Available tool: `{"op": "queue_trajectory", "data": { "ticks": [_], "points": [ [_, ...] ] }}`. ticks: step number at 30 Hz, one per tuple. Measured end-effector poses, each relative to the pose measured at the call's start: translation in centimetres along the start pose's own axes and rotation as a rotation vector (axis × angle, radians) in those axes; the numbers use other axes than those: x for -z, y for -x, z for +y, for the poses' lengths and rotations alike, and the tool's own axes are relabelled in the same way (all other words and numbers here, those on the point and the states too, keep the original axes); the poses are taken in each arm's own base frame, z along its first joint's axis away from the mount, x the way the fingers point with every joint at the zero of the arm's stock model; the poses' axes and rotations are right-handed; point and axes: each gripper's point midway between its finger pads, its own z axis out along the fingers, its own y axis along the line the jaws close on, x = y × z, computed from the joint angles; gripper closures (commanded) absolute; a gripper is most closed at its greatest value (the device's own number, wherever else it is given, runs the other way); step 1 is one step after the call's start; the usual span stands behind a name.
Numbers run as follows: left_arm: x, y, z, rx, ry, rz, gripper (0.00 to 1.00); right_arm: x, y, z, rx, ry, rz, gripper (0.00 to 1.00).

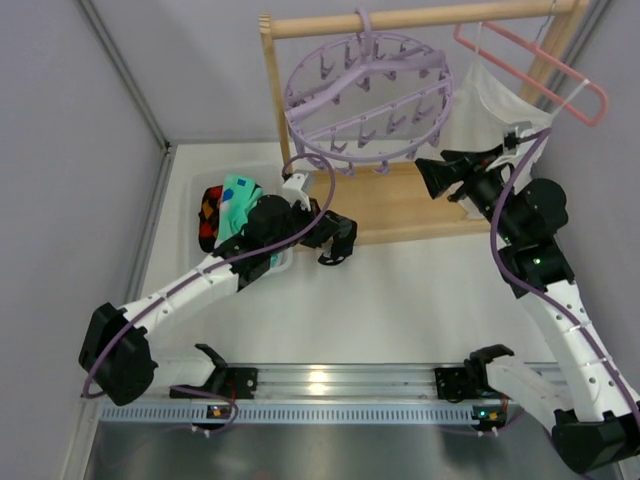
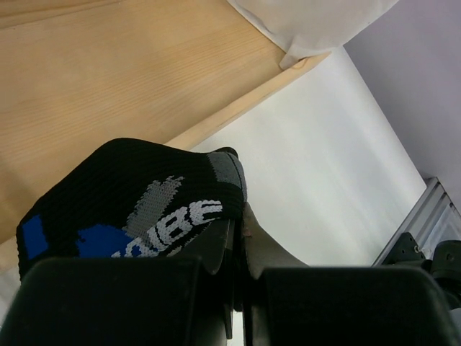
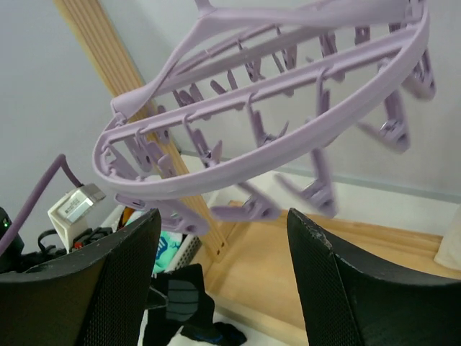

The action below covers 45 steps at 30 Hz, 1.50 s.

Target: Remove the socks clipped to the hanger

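Observation:
The lavender hanger (image 1: 365,100) hangs from the wooden rack's top bar, and its clip pegs show no socks. It fills the top of the right wrist view (image 3: 274,155). My left gripper (image 1: 338,243) is shut on a black sock with blue marks and white letters (image 2: 130,194), low beside the front edge of the rack's base. That sock also shows in the right wrist view (image 3: 184,303). A mint-teal sock (image 1: 238,205) and a brown argyle sock (image 1: 208,212) lie in a white basket. My right gripper (image 1: 430,175) is open and empty, just below the ring's right side.
The wooden rack has a flat base (image 1: 400,205) and a post (image 1: 272,90). A white mesh bag (image 1: 500,95) and a pink wire hanger (image 1: 540,65) hang at the right. The white perforated basket (image 3: 189,247) sits left of the rack. A metal rail (image 1: 340,385) runs along the near edge.

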Motion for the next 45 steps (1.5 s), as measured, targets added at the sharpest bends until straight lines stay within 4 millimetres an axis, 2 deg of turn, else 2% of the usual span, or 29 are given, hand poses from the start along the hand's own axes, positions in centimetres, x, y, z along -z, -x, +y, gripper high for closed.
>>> {"op": "queue_trajectory", "data": {
  "ticks": [6,9,10,11,13,15,20,24,29,33,38,42,45],
  "points": [
    [-0.1,0.4,-0.2,-0.006,0.018,-0.021,1.00,0.1,-1.7,-0.6,-0.014,-0.013,0.035,0.32],
    [0.0,0.5,-0.2,-0.007,0.027,-0.031,1.00,0.1,-1.9,-0.7,-0.016,-0.015,0.039,0.31],
    [0.3,0.7,-0.2,-0.007,0.030,-0.040,1.00,0.1,-2.0,-0.7,-0.017,-0.014,0.039,0.28],
    [0.8,0.8,-0.2,-0.006,0.031,-0.049,1.00,0.2,-1.9,-0.7,-0.016,-0.014,0.038,0.18],
    [2.2,1.1,-0.1,-0.006,0.042,-0.079,1.00,0.4,-2.1,-0.6,-0.018,-0.014,0.037,0.01],
    [3.9,1.8,0.0,-0.004,0.067,-0.114,1.00,0.9,-2.5,-0.7,-0.017,-0.017,0.038,0.01],
    [9.0,5.0,-0.5,-0.003,0.119,-0.227,1.00,2.7,-3.9,-1.0,-0.019,-0.036,0.042,0.01],
    [12.2,7.0,-0.1,0.003,0.203,-0.278,1.00,4.1,-4.9,-1.4,-0.020,-0.061,0.046,0.01],
    [15.9,8.5,3.0,0.011,0.439,-0.321,1.00,6.5,-5.4,-1.9,-0.010,-0.117,0.036,0.01],
    [17.8,9.7,5.4,0.012,0.635,-0.333,1.00,8.6,-4.7,-1.7,0.011,-0.138,0.006,0.01],
    [18.4,11.7,8.4,0.027,0.815,-0.322,1.00,9.8,-4.4,-1.7,0.035,-0.156,-0.003,0.01],
    [18.4,14.1,12.1,0.088,0.918,-0.318,1.00,10.1,-5.2,-1.9,0.040,-0.167,0.029,0.00],
    [17.9,15.0,15.2,0.132,0.968,-0.287,1.00,10.4,-5.3,-1.8,0.039,-0.161,0.036,0.00]
  ]
}}
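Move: The left hand, with the black sock pinched in its fingers, has the box about 22 cm to its left, 5 cm farther out and 17 cm below. The foot of the rack's left post stands roughly 9 cm left and 8 cm ahead of this hand, and the middle of the wooden tray some 15 cm right and 7 cm ahead. From the right hand the box lies about 42 cm left, 5 cm ahead and far below, the hanger ring's middle some 13 cm left, 8 cm ahead and slightly above. Keeping its pinch on the black sock, the left hand lifts about 10 cm while sweeping some 26 cm left past the rack post to above the box, easing back a little at first and then reaching forward about 9 cm over the last stretch, while the wrist swings some 55 degrees counter-clockwise so that the fingers end up pointing forward. Meanwhile the right hand, holding nothing, opens its part-open fingers fully and withdraws from the hanger, down and back by about 8 cm each and somewhat less to the right. ##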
